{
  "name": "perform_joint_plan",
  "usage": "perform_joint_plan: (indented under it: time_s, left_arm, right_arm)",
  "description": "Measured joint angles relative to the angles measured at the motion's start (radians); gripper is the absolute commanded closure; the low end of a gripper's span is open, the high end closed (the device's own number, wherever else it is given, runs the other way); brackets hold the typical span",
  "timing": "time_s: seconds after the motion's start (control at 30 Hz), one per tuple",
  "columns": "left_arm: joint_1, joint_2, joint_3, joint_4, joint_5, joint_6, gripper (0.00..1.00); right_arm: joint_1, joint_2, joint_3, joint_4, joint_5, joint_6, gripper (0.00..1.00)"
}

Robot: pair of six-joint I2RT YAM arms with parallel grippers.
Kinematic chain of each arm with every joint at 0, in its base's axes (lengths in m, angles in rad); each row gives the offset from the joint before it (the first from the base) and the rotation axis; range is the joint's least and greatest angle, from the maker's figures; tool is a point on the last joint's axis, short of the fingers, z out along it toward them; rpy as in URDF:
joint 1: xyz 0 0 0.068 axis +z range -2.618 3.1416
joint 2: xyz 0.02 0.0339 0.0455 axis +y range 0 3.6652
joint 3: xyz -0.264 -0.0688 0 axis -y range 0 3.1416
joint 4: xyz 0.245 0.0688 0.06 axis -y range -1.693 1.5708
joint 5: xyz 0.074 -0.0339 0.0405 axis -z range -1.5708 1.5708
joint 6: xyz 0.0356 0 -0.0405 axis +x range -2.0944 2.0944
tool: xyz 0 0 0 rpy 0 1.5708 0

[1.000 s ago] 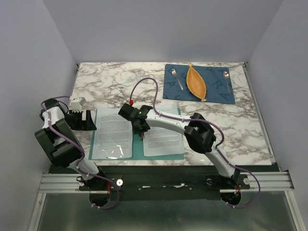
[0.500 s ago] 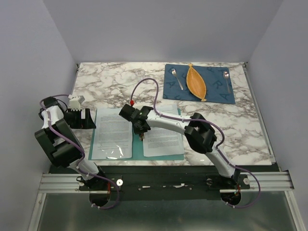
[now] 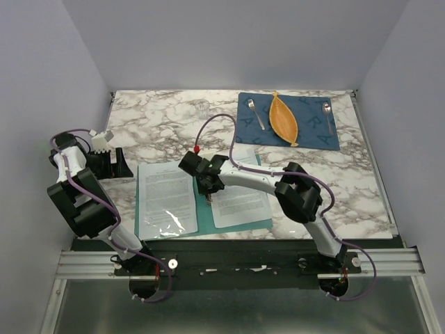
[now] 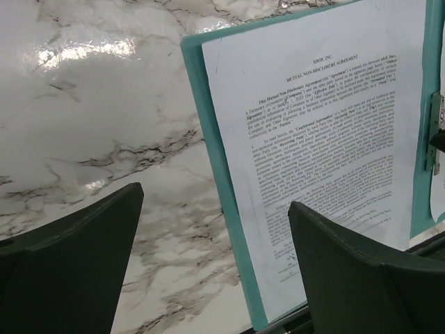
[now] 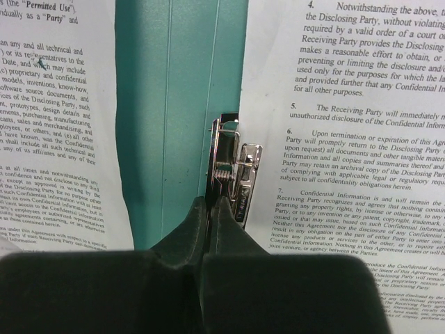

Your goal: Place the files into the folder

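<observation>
The teal folder (image 3: pixel 203 217) lies open near the table's front edge, a little askew. One of the files (image 3: pixel 167 197) rests on its left half and another (image 3: pixel 240 198) on its right half. My right gripper (image 3: pixel 207 191) points down at the spine, shut on the upright lever of the metal clip (image 5: pixel 240 174), with teal folder (image 5: pixel 174 104) and printed sheets (image 5: pixel 348 104) either side. My left gripper (image 3: pixel 115 169) hovers off the folder's left edge, open and holding nothing. In the left wrist view its fingers (image 4: pixel 76 264) frame the folder's edge (image 4: pixel 208 139) and the left sheet (image 4: pixel 320 118).
At the back right, a dark blue placemat (image 3: pixel 313 131) carries an orange leaf-shaped dish (image 3: pixel 284 120), a fork and a spoon (image 3: pixel 256 113). Bare marble table (image 3: pixel 160 118) stretches behind the folder. Walls close in on the left, back and right.
My right gripper has closed on the clip's lever. The folder with its sheets has slid slightly right and turned. My left arm has drawn back to the left.
</observation>
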Motion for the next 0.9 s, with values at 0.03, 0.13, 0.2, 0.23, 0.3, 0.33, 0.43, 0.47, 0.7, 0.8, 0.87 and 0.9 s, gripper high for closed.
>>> perform_joint_plan:
  time_s: [0.03, 0.13, 0.2, 0.23, 0.3, 0.33, 0.43, 0.47, 0.7, 0.8, 0.87, 0.9]
  left_arm:
    - [0.0, -0.002, 0.0, -0.002, 0.001, -0.001, 0.01]
    - [0.001, -0.008, 0.0, -0.003, 0.008, -0.003, 0.01]
    - [0.001, -0.01, -0.001, -0.005, 0.021, -0.003, 0.01]
    - [0.001, -0.01, -0.003, -0.005, 0.026, -0.003, 0.01]
    - [0.001, -0.01, -0.012, -0.006, 0.033, -0.002, 0.01]
    - [0.001, -0.011, -0.017, -0.006, 0.036, -0.002, 0.01]
    - [0.001, -0.011, -0.035, -0.016, 0.045, 0.002, 0.01]
    - [0.001, -0.011, -0.038, -0.02, 0.047, 0.003, 0.01]
    - [0.001, -0.042, -0.061, -0.029, 0.086, 0.009, 0.01]
    - [0.001, -0.067, -0.071, -0.038, 0.118, 0.013, 0.01]
    - [0.001, -0.071, -0.073, -0.042, 0.14, 0.018, 0.01]
    - [0.001, -0.071, -0.074, -0.047, 0.148, 0.02, 0.01]
  right_arm:
    - [-0.005, -0.015, -0.022, 0.008, -0.002, 0.0, 0.99]
    - [-0.014, -0.058, -0.075, 0.017, -0.014, -0.001, 0.99]
    - [-0.022, -0.089, -0.105, 0.024, -0.02, -0.002, 0.99]
    - [-0.027, -0.103, -0.116, 0.026, -0.023, -0.002, 0.99]
    - [-0.04, -0.137, -0.14, 0.043, -0.03, -0.002, 0.99]
    - [-0.047, -0.155, -0.152, 0.052, -0.033, -0.001, 0.99]
    - [-0.068, -0.206, -0.183, 0.076, -0.044, 0.002, 0.99]
    - [-0.072, -0.218, -0.187, 0.08, -0.047, 0.004, 0.99]
    - [-0.092, -0.239, -0.188, 0.116, -0.065, 0.017, 0.99]
    - [-0.092, -0.239, -0.188, 0.12, -0.076, 0.019, 0.99]
    - [-0.092, -0.239, -0.188, 0.12, -0.077, 0.02, 0.99]
    - [-0.092, -0.24, -0.188, 0.12, -0.077, 0.021, 0.99]
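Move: The right fingers already pinch the metal clip on the folder's spine, its middle about 2 cm ahead of them and 1 cm down. From this hand the left file lies some 13 cm to the left and 1 cm back, the right file about 12 cm to the right and 2 cm ahead, both a couple of cm lower. From the empty left hand the left file's middle is roughly 14 cm to the right, 6 cm back and 8 cm down; the clip is about 28 cm to the right, 4 cm back and 7 cm down. Keep the right gripper shut on the clip and hoist the folder by its spine: swing first about 3 cm to the right, then rise some 6 cm while easing 2 cm forward, rolling the hand slightly left-side-up, and hold there. Meanwhile bring the open left gripper about 3.5 cm right towards the left file, drifting a little back and ending slightly higher. ##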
